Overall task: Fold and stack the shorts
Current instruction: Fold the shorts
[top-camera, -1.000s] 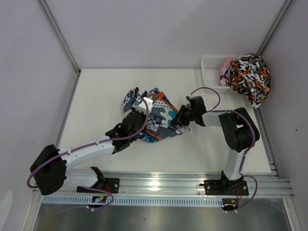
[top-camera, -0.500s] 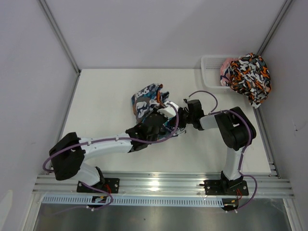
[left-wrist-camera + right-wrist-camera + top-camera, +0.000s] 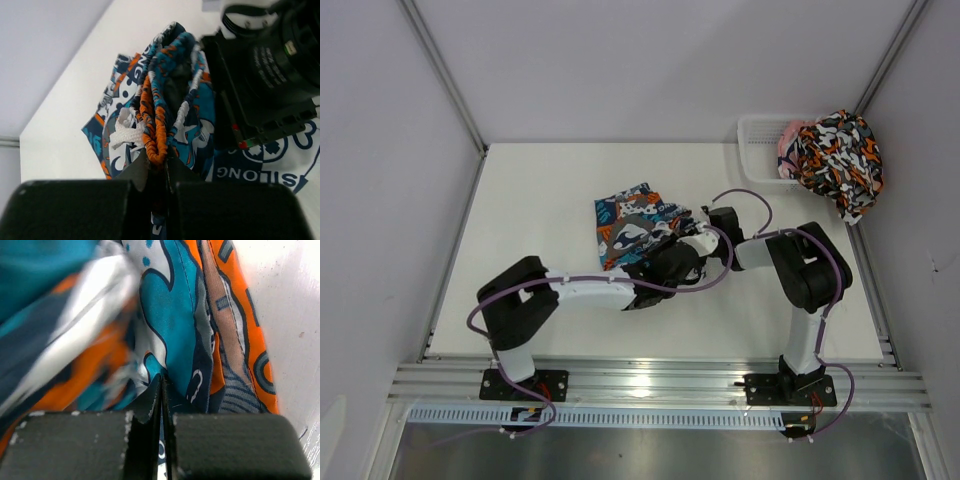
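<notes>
The teal-blue, orange and white shorts (image 3: 632, 222) lie folded over in the middle of the table. My left gripper (image 3: 684, 248) is at their right edge. In the left wrist view it (image 3: 159, 159) is shut on the bunched orange and teal waistband (image 3: 156, 131), with a white drawcord (image 3: 125, 134) beside it. My right gripper (image 3: 704, 238) sits right next to it; in the right wrist view it (image 3: 162, 386) is shut on a fold of the same shorts (image 3: 175, 315). The blotched orange, black and white shorts (image 3: 840, 155) hang over the basket.
A white mesh basket (image 3: 760, 132) stands at the back right corner. Both wrists crowd together just right of the table's middle, and the right arm's black body (image 3: 265, 75) fills the left wrist view's right side. Walls close in left and right.
My left arm has swung right across the table with the waistband, drawing the crumpled shorts over into a flatter fold and ending beside the right gripper, which barely moved.
</notes>
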{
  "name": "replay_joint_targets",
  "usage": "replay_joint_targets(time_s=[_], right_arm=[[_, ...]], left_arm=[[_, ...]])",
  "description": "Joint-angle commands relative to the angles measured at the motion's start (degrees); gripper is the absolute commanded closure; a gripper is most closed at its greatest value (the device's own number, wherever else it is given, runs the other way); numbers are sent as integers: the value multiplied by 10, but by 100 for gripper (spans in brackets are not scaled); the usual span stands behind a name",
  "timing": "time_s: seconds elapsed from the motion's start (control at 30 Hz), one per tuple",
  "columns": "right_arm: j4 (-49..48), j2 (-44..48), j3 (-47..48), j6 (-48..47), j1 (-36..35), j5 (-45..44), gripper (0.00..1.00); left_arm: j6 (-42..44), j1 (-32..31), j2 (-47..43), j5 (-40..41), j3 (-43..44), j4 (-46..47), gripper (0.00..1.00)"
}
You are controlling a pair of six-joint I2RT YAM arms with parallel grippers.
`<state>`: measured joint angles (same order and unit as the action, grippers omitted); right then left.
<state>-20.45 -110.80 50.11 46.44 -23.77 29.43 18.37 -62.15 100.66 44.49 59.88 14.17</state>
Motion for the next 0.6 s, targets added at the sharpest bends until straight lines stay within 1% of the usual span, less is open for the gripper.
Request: replay_joint_targets(time_s=[0.0,0.03,0.07,0.1,0.13,0.2,0.23,0.27,0.3,0.33,0.37,0.4,0.43,0.5,0.57], right_arm=[[46,1,14,-18,0,-16,100],[50,1,17,-20,1,-16,100],[52,1,21,-20,3,-15,100],[52,2,24,-22,7,-14,100],[59,4,26,-23,8,-12,100],[66,7,34,-28,11,-10,100],[73,8,36,-34,14,-9,100],[76,9,40,-36,15,-9,100],[80,9,42,-39,18,-8,100],[84,9,43,-46,21,-8,100],[87,11,46,-49,23,-7,100],[88,10,48,-54,24,-5,100],[91,11,49,-61,28,-3,100],[88,16,49,-69,29,2,98],[85,18,50,-73,31,5,97]], left_arm=[[-46,-10,33,19,46,-51,98],[-54,-10,45,20,52,-57,92],[-63,-11,48,7,53,-70,71],[-83,-11,47,-4,54,-75,58],[-94,-11,39,-15,53,-78,35],[-127,-10,21,-58,41,-82,19],[-139,-9,-8,-76,36,-82,1],[-162,-3,-27,-116,31,-80,1],[-174,3,-48,-140,12,-80,1],[-184,10,-93,-164,7,-79,1],[-221,27,-117,-211,-5,-79,1],[-237,38,-140,-236,-12,-79,1],[-266,62,-184,-258,-27,-78,1],[-292,86,-215,-301,-49,-74,1],[-315,117,-234,-317,-67,-83,1]])
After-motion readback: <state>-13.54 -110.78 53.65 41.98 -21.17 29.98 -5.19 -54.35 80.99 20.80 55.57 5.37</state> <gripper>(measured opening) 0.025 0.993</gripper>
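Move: The left gripper still holds the bunched end of the shorts. The spot to lay it on is the strip of shorts about 12 cm below and 2 cm back, right under that hand. The right gripper's shut fingertips rest some 2 cm ahead, 3 cm right and 12 cm below; the flat part of the shorts spreads about 11 cm left and 5 cm ahead. From the right hand, the spot is roughly 4 cm back and 2 cm left. Lower the left gripper about 4 cm towards the shorts beside the right fingertips, opening it wide on the way to let go of the bunched end. Ease back 2-3 cm, then lift clear by about 10 cm and turn off leftward, rolling the hand's left side down some 30 degrees. Keep the right fingertips shut and on the shorts, then draw them about 2 cm right and slightly forward. ##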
